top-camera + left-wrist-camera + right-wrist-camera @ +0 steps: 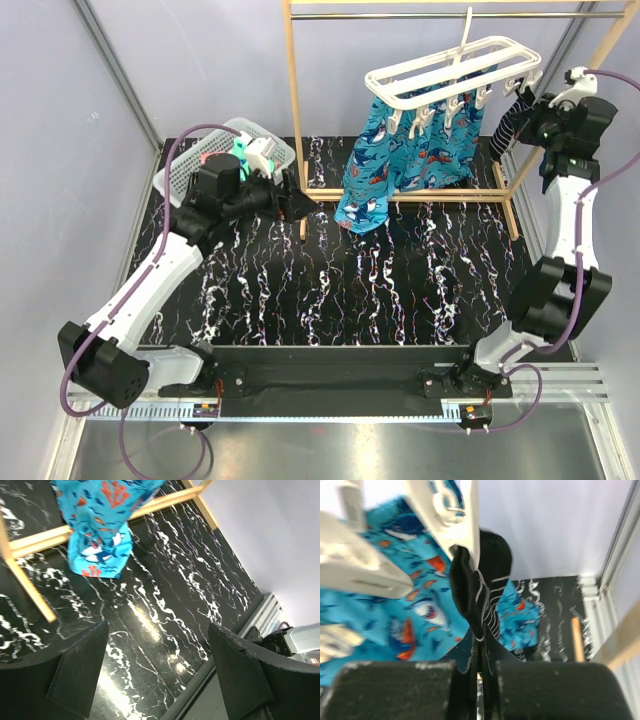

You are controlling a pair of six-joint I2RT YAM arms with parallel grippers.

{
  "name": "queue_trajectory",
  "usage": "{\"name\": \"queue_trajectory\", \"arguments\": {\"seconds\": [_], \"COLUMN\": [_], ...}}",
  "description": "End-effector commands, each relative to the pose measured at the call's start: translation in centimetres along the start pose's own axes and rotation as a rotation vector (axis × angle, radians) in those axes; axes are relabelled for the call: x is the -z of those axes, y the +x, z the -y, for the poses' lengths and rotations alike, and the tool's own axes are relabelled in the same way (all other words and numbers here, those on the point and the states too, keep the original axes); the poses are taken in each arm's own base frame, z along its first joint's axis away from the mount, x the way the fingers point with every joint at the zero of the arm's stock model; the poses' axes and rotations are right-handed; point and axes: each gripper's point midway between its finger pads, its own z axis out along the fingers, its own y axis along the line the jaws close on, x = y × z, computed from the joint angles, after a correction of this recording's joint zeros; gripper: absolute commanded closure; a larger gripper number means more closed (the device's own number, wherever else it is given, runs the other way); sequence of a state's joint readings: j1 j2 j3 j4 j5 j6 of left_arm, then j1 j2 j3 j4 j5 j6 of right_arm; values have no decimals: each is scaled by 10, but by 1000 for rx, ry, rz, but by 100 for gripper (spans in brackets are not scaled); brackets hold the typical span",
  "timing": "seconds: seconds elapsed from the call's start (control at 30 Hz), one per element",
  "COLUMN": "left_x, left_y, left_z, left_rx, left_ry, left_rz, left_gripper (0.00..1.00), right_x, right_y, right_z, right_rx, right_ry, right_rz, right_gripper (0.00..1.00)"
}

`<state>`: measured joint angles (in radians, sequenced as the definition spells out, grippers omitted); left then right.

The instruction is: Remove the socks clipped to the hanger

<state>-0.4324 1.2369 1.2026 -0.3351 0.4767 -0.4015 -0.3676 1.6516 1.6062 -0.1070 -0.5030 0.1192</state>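
The white slatted hanger (pixel 455 68) hangs by its hook from the wooden rack's rail, its small clips dangling below. At its right end a black-and-white striped sock (pixel 503 135) hangs from a white clip (pixel 465 525). My right gripper (pixel 522 116) is shut on the middle of this sock (pixel 485 585), the fabric pinched between its fingers (pixel 481 667). My left gripper (pixel 305 207) hovers open and empty over the table beside the basket; in the left wrist view nothing lies between the jaws of the left gripper (pixel 157 630).
A blue shark-print cloth (pixel 400 160) hangs from the hanger's middle clips down to the table. The tall wooden rack (pixel 293 110) stands at the back. A white mesh basket (pixel 180 168) at the back left holds teal and pink socks (pixel 240 150).
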Motion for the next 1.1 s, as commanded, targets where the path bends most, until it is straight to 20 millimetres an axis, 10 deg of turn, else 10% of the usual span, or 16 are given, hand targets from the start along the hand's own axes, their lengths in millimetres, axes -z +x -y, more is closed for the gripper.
{"name": "queue_trajectory", "arguments": {"seconds": [0.0, 0.6, 1.07], "left_x": [-3, -103, -196], "left_y": [-27, -93, -87], "left_z": [32, 190, 220], "left_rx": [-20, -324, -401], "left_ry": [30, 261, 289], "left_rz": [107, 443, 424], "left_gripper": [16, 15, 10], "right_x": [41, 114, 135], "right_y": [-45, -22, -19], "right_z": [-33, -137, -168], "right_rx": [-123, -384, -515], "right_ry": [-1, -197, -320], "right_rz": [120, -98, -121], "right_gripper": [100, 100, 100]}}
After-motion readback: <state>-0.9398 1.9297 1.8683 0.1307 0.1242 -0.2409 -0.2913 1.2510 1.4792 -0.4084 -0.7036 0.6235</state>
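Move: The shut right fingers already hold the striped sock's upper part; its middle is about 3 cm left and 3 cm below them, and the clip still biting it some 4 cm ahead and 6 above. The hanger's middle is roughly 14 cm left, 3 ahead and 11 up; the shark-print trunks are about 20 left, 6 ahead and 10 lower. From the left hand the sock is roughly 43 cm right, 18 ahead, at about its height. The right hand keeps its shut grip on the striped sock and draws it back and left, about 13 cm each way, away from the rack's right side, rising some 6 cm mostly at the start while it rolls about 30 degrees, left side up. Meanwhile the left hand, fingers staying wide open, sweeps about 27 cm right towards the sock, climbing some 8 cm early on and tipping its fingers up by about 30 degrees, and ends just short of the sock's striped foot. ##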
